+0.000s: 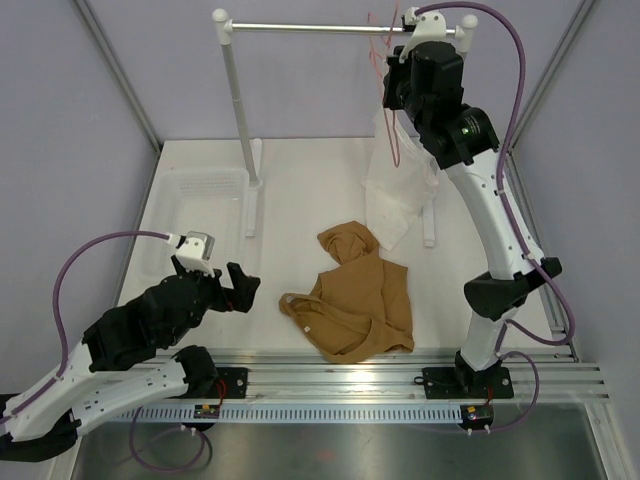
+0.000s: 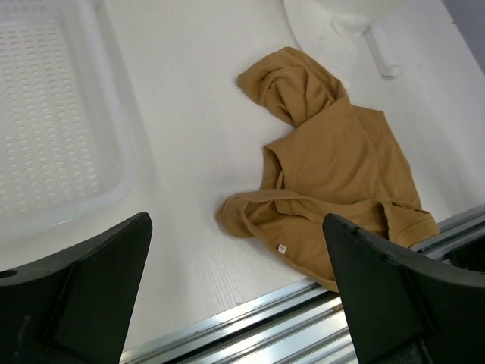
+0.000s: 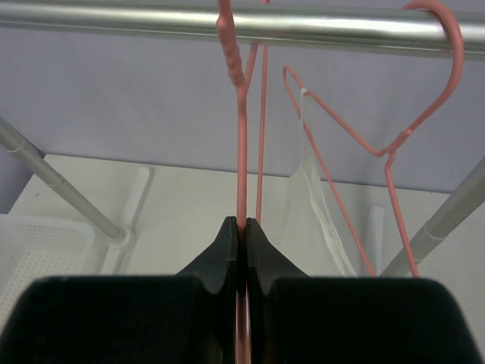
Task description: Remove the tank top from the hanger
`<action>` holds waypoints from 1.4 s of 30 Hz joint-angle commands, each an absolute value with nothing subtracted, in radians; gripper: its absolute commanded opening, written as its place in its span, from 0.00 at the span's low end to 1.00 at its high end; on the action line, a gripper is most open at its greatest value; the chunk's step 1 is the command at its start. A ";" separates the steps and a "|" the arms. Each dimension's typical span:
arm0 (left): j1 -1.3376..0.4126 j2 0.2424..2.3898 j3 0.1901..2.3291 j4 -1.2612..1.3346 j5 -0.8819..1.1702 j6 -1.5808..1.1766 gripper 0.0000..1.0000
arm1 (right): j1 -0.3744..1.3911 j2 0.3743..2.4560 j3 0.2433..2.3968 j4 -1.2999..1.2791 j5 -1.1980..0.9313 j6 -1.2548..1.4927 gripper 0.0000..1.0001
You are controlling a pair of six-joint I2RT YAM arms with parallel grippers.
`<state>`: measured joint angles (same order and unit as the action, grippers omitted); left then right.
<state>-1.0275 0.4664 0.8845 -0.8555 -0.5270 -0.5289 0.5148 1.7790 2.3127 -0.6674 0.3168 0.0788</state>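
The caramel-tan tank top lies crumpled on the white table, free of any hanger; the left wrist view shows it spread just ahead. My left gripper hovers well above and to its left, open, with nothing between its fingers. My right gripper is raised at the clothes rail and shut on the thin pink wire of a bare hanger, which hangs from the rail. The right gripper's pads pinch the wire from both sides.
A second pink hanger carries a white sheer garment on the steel rail. The rack's left post stands at the back. A white perforated tray sits far left. A metal track runs along the near edge.
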 commanded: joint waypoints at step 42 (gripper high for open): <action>-1.066 1.603 1.117 -0.246 -0.172 -0.482 0.99 | 0.480 0.793 1.488 -0.606 -0.464 0.245 1.00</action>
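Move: The right gripper still holds the hanger by its shoulder; the rod is about 13 cm ahead and 6 cm above it, and the other hanger's hook sits at that same depth and height, some 10 cm to its right. From the open left gripper, the tank top's middle lies about 22 cm to the right, 6 cm ahead and 24 cm down. The basket is some 28 cm ahead and 17 cm left of the left gripper, the white cloth's hem about 27 cm ahead and 31 cm right, both at table height. Carry the held hanger on forward about 5 cm and lower it some 8 cm to hang its hook on the rod, then open the right fingers wide and draw back well clear, rising first and swinging counter-clockwise. As the right hand lets go, bring the wide-open left gripper some 22 cm right and 14 cm down over the tank top, easing forward, tipping nose-down and clockwise; don't grip yet. ##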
